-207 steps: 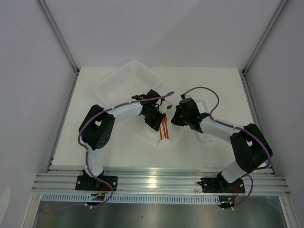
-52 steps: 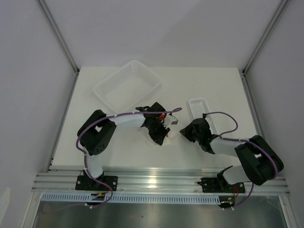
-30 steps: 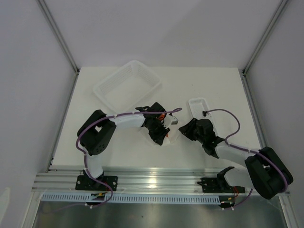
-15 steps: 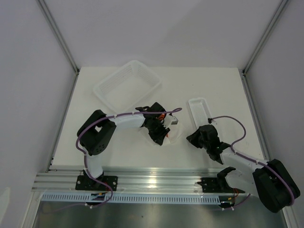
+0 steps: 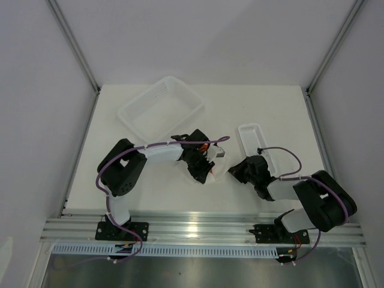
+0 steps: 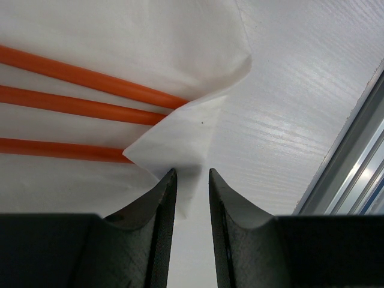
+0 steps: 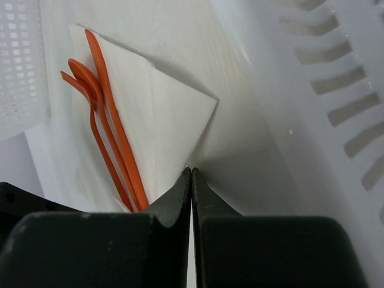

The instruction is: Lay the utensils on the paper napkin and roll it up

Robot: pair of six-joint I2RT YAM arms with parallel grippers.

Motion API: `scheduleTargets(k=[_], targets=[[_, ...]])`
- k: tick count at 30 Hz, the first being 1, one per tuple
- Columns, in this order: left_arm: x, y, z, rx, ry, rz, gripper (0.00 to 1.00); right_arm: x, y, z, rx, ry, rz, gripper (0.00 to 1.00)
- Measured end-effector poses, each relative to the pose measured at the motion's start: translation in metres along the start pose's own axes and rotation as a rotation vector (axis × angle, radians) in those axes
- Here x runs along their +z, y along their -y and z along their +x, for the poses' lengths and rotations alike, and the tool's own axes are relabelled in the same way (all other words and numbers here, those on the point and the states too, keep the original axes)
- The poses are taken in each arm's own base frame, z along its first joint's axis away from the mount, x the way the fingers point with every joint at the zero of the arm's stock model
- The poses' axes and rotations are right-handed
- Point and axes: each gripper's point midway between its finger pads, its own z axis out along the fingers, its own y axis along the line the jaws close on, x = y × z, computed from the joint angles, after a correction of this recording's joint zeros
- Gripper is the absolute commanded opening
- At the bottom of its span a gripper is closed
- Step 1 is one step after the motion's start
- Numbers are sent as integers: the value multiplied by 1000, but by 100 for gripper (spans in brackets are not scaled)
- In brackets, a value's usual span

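Note:
Three orange-red utensils [image 6: 90,108] lie side by side on the white paper napkin [image 6: 120,42], and one corner of the napkin is folded over their ends. My left gripper [image 6: 192,174] stands at that folded corner with its jaws a narrow gap apart; the paper tip reaches between them. From the other side the utensils [image 7: 105,126] lie along the napkin [image 7: 162,120]. My right gripper [image 7: 191,170] is shut, its tips at the napkin's near edge; I cannot tell whether paper is pinched. From above, the left gripper [image 5: 207,171] and right gripper [image 5: 235,170] flank the napkin [image 5: 219,172].
A large white mesh basket [image 5: 159,108] stands at the back left. A narrow white slotted tray [image 5: 255,141] lies just behind the right gripper and fills the right of its wrist view [image 7: 336,78]. An aluminium rail [image 6: 354,156] runs along the table's near edge.
The right gripper has gone from open to shut and has moved left to the napkin's edge, its elbow folding back. The left arm has also moved.

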Motion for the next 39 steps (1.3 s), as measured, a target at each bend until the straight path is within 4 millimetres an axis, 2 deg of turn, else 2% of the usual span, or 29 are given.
scheduleTargets(k=[13, 22, 30, 36, 39], targets=[[0, 0, 0, -2, 1, 1, 32, 12, -8, -6, 51, 42, -46, 0], [0, -1, 0, -3, 2, 2, 33, 17, -12, -10, -21, 59, -78, 0], [0, -1, 0, -4, 3, 2, 32, 26, -35, -10, -111, 34, -162, 0], [0, -1, 0, -5, 4, 2, 32, 34, -40, 4, -145, -14, -193, 0], [-1, -1, 0, -5, 4, 2, 32, 38, -50, 14, -171, -42, -222, 0]])
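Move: The napkin's loose right flap starts right at the right hand's shut fingertips, its middle about 3 cm to their left and 2 cm ahead, nearly level in height. The three utensils lie beyond it, some 7 cm left and 5 cm ahead. The folded-in bottom corner is about 5 cm to the left, level with the tips fore and aft. The white tray sits roughly 10 cm ahead and 10 cm right. From the left hand, the flap is some 5 cm right and 3 cm ahead. The napkin's right flap is pushed up from its outer side by the right hand's shut fingers: they slide low and forward about 3 cm, going in under its edge, then sweep left some 5 cm towards the utensils, lifting barely 1 cm. The wrist swings about 10 degrees counter-clockwise and the fingers tip up as much. The left hand stays put at the folded bottom corner. ##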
